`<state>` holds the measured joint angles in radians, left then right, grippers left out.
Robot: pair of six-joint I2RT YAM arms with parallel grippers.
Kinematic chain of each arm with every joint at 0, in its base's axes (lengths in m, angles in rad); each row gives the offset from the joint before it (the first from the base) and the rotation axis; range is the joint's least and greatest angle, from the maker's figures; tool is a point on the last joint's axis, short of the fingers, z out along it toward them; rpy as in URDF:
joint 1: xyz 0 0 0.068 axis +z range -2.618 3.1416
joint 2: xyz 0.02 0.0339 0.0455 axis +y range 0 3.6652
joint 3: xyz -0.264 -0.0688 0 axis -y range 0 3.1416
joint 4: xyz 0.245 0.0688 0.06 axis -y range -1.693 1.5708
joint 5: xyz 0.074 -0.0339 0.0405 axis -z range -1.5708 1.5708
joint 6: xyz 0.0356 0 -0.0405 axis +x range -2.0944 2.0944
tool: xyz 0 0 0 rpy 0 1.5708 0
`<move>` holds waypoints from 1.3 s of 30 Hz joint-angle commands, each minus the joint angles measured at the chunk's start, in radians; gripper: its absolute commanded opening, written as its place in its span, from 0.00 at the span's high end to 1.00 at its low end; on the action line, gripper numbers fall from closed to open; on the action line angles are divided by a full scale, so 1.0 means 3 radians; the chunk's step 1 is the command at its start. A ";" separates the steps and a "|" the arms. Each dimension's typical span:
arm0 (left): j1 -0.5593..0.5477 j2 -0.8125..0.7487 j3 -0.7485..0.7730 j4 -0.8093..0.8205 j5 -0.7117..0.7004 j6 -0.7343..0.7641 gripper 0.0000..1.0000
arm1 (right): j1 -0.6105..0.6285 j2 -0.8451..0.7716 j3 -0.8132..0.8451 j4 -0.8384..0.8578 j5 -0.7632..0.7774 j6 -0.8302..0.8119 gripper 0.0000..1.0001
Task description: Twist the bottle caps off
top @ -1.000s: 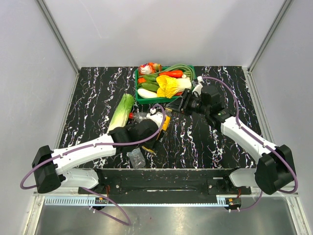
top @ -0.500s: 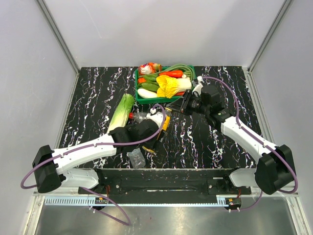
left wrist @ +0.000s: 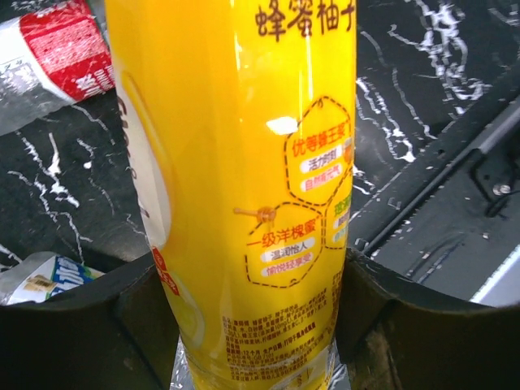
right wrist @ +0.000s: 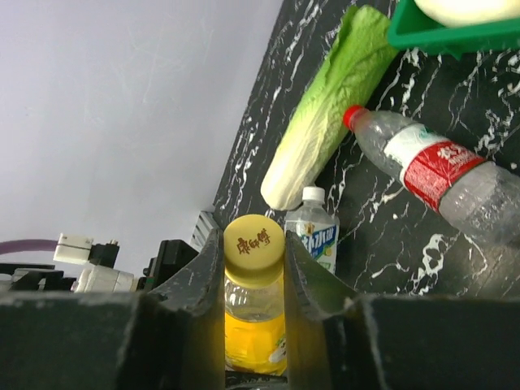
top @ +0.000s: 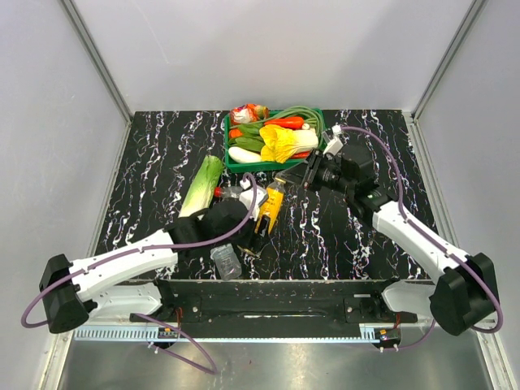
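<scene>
A yellow drink bottle (top: 268,210) is held tilted over the table between the two arms. My left gripper (left wrist: 256,325) is shut on its lower body (left wrist: 244,179). My right gripper (right wrist: 253,240) is shut on the bottle's yellow cap (right wrist: 255,245), one finger pressed against each side. A clear bottle with a red label (right wrist: 439,171) and a red cap (right wrist: 351,116) lies on the table. Below the yellow cap lies a small bottle with a blue label (right wrist: 318,237) and a white cap (right wrist: 314,195).
A long pale-green cabbage (top: 201,185) lies on the black marble table left of the bottles. A green basket (top: 230,165) full of vegetables stands at the back centre. The small blue-label bottle (top: 226,262) lies by the near edge rail.
My right gripper's jaws have shut on the yellow cap. The left gripper has risen slightly and turned a little, and the yellow bottle now shows at fuller length.
</scene>
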<state>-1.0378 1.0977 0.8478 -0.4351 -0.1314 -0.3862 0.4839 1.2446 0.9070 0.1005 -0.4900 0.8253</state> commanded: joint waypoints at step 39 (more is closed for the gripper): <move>0.0683 -0.0821 -0.0249 0.1329 0.2730 0.0295 0.98 | 0.0028 -0.1091 -0.0170 0.0893 -0.0638 -0.0327 0.73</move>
<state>-0.8284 0.8673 0.7158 -0.0586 0.7120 -0.3637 0.4847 0.9516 0.8352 0.4473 -0.7509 0.7952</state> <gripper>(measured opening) 0.661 0.292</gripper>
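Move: The left hand already grips the lower body of the honey bottle. Its yellow cap lies about 10 cm ahead, 4 cm right and 10 cm above that hand. The same cap is already between the right hand's fingertips. From the left hand, the clear bottle lies some 5 cm ahead, 11 cm left and 13 cm below; the cola bottle is about 22 cm ahead, 4 cm left and 13 cm below. The left fingers keep their clamp on the honey bottle and the right fingertips keep pinching its cap, while both arms carry the bottle up and back towards the robot, easing to a stop: left about 10 cm up and 7 back, right some 13 up and 9 back. The left wrist rolls its left side down and swings clockwise, about 45 degrees in all; the right tips upward some 30 degrees with a smaller counter-clockwise turn. ##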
